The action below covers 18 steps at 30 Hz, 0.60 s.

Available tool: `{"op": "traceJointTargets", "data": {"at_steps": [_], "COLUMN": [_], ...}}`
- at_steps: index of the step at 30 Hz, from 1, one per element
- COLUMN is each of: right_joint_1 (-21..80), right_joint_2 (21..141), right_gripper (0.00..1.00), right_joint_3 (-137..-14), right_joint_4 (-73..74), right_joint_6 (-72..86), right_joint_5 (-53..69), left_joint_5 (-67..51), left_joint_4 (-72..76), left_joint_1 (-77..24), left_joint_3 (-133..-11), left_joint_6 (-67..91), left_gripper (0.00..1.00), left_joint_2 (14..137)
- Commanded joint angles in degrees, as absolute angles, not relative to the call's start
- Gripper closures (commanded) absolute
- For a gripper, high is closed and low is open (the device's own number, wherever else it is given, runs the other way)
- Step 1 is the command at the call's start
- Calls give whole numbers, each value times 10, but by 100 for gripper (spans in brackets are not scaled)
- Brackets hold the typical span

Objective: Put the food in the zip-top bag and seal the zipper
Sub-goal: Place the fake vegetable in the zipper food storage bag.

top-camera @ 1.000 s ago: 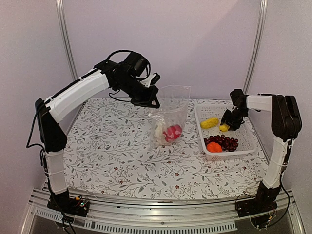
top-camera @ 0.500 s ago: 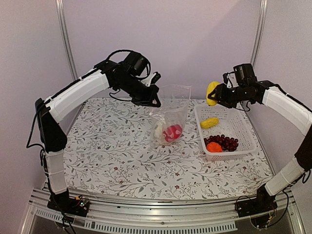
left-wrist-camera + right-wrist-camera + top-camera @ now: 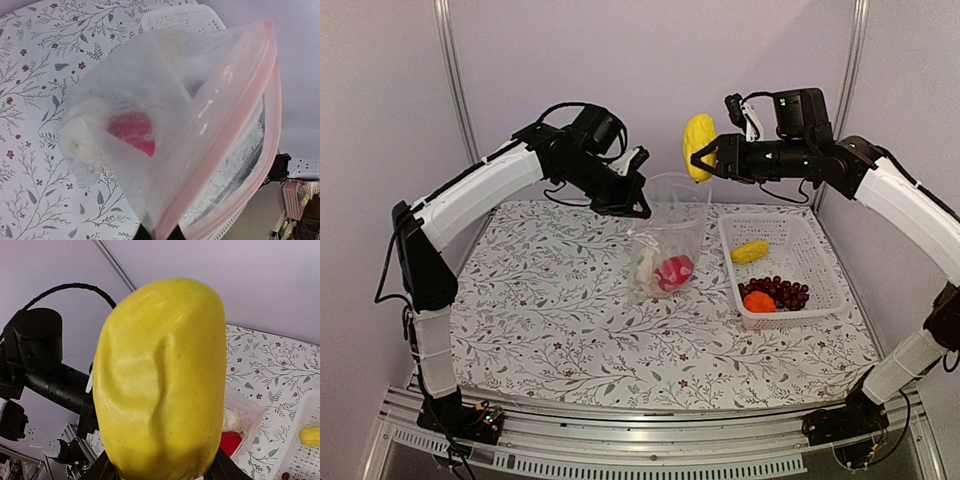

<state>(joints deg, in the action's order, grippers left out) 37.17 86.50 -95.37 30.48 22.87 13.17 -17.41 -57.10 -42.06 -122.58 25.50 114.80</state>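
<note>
The clear zip-top bag (image 3: pixel 670 235) hangs open-mouthed from my left gripper (image 3: pixel 638 207), which is shut on its rim; its bottom rests on the table. A cream-white lumpy piece (image 3: pixel 645 268) and a red piece (image 3: pixel 673 272) lie inside; both also show in the left wrist view, the cream one (image 3: pixel 82 135) left of the red one (image 3: pixel 132 131). The pink zipper strip (image 3: pixel 225 130) runs along the mouth. My right gripper (image 3: pixel 708 160) is shut on a yellow food piece (image 3: pixel 697 146), held in the air just above the bag's mouth. It fills the right wrist view (image 3: pixel 160 375).
A white mesh basket (image 3: pixel 820 285) stands at the right, holding a yellow long piece (image 3: pixel 750 251), a dark red grape bunch (image 3: pixel 780 291) and an orange ball (image 3: pixel 758 302). The floral tablecloth (image 3: pixel 550 320) covers the table. Vertical frame poles (image 3: pixel 455 90) stand behind.
My right gripper lifted the yellow piece out of the basket and carried it up and left to above the bag's mouth. The left arm and bag have held still.
</note>
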Motion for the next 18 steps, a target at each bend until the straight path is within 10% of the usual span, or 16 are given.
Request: {"op": "traceJointTargets", "data": {"at_steps": [1, 11, 18], "right_joint_1": [395, 403, 403], "right_joint_2": [904, 983, 956], "right_gripper": [63, 30, 25], "right_joint_3": [-981, -1081, -1058], "right_joint_4": [330, 392, 396], "right_joint_6": [188, 156, 141], "right_joint_5": [68, -62, -57], "left_joint_5": [-185, -194, -200], "left_joint_4": [-557, -552, -544], "left_joint_1": [-413, -407, -399], "left_joint_3": [-1239, -1242, -1245], "left_joint_6": [261, 272, 277], "left_gripper": [100, 100, 100], "left_joint_2": [1158, 1154, 1156]}}
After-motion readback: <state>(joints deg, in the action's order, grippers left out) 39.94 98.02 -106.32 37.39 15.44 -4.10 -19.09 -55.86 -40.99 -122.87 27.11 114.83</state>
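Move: From the right gripper, which holds the yellow squash, the bag's open mouth lies about 4 cm ahead, 4 cm left and 11 cm below. Beneath it in the bag, some 34 cm below the gripper, are the red pepper, about 6 cm ahead and 3 cm left, and the cauliflower, 7 cm ahead and 10 cm left. From the left gripper, pinching the rim, the mouth's middle is about 3 cm ahead, 7 cm right, roughly level. Carry the yellow squash forward about 5 cm and down some 4 cm over the bag's mouth with the right gripper, tipping its fingers down by roughly 15 degrees and turning them slightly clockwise. Open those fingers from half to about three-quarters on the way in, letting go of the squash. Keep the left gripper shut on the rim, nearly still. ##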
